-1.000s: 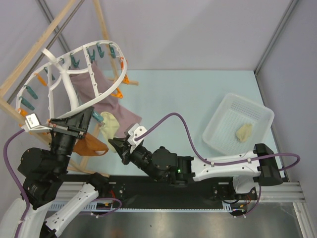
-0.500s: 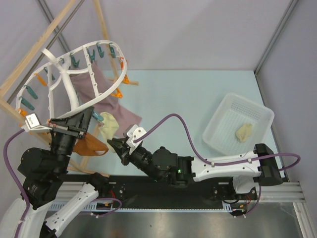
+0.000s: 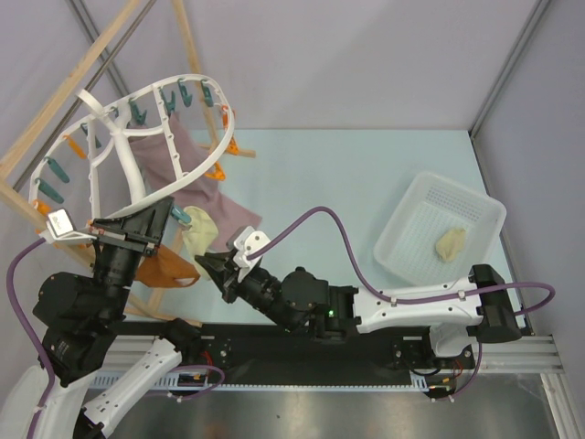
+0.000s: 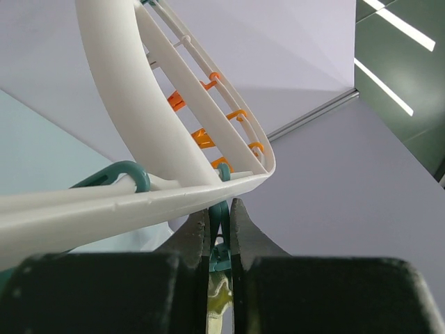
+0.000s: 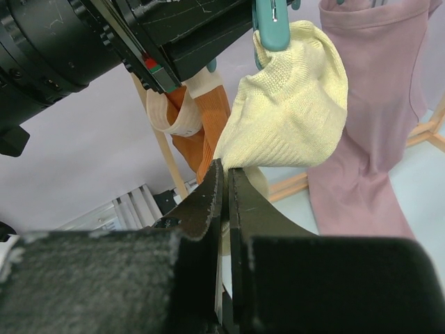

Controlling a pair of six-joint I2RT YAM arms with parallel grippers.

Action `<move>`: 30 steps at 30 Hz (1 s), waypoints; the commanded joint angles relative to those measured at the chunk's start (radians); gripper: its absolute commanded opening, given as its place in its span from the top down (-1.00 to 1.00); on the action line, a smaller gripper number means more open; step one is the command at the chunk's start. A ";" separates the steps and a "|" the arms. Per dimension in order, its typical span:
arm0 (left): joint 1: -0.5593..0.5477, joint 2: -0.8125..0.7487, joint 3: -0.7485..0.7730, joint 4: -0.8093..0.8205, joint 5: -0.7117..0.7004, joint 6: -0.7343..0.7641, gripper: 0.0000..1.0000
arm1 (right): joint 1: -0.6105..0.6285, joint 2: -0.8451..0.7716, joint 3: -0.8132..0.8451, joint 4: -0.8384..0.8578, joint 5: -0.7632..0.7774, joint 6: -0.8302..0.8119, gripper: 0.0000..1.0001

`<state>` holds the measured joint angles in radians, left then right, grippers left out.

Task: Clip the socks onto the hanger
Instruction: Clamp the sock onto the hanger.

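The hanger (image 3: 119,155) is a white oval frame rimmed with teal and orange pegs, tilted at the upper left. My left gripper (image 4: 220,221) is shut on a teal peg (image 4: 220,240) under the hanger's rim (image 4: 139,202). That peg (image 5: 272,28) has the top of a cream-yellow sock (image 5: 292,104) in it, and the sock (image 3: 203,233) hangs below the frame. My right gripper (image 5: 224,170) is shut on the sock's lower edge, just beneath it (image 3: 210,265). A second sock (image 3: 450,244) lies in the basket at the right.
A mauve-pink cloth (image 3: 196,174) and an orange-brown cloth (image 3: 169,270) hang from the hanger beside the sock. A wooden rack (image 3: 55,119) holds the frame at the left. The white perforated basket (image 3: 411,215) stands at the right of the table.
The right gripper has shifted very slightly under the sock while keeping its hold. The left arm and the hanger have not moved.
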<state>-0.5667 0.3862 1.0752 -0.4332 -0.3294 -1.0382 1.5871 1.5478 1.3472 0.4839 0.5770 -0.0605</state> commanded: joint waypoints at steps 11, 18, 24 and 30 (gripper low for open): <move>-0.001 -0.004 -0.038 -0.061 0.041 -0.045 0.05 | -0.021 0.015 0.047 0.010 -0.040 0.022 1.00; -0.001 -0.026 -0.046 -0.085 0.033 -0.043 -0.55 | -0.038 0.014 0.061 -0.033 -0.036 0.053 0.33; -0.001 -0.102 -0.055 -0.127 0.032 -0.005 -0.63 | -0.042 -0.031 0.011 -0.079 -0.008 0.079 -0.18; -0.001 -0.164 -0.055 -0.214 0.062 0.012 -0.58 | -0.091 -0.124 -0.066 -0.134 -0.028 0.131 -0.28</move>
<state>-0.5663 0.2428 1.0206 -0.5892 -0.3054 -1.0466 1.5280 1.5105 1.3041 0.3645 0.5423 0.0319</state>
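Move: The left fingers already squeeze the teal clip, whose jaws lie about 3 cm below the hand point, 1 cm ahead and 2 cm to its right. From the right hand, still pinching the cream sock's free end, those jaws are roughly 6 cm up, 4 cm ahead and 2 cm left. The brown sock hangs about 7 cm left of the right hand and 2 cm back, level in height; the pink cloth hangs some 15 cm ahead and 3 cm left, also level. Opening almost in place, the left fingers let go of the teal clip's handles so it shuts on the cream sock; that hand sinks about 4 cm and then also draws back 2 to 3 cm. The right hand eases slightly forward and left, then its fingers open to free the sock end, and it drops away about 3 cm, slightly forward and finally back to the right. ##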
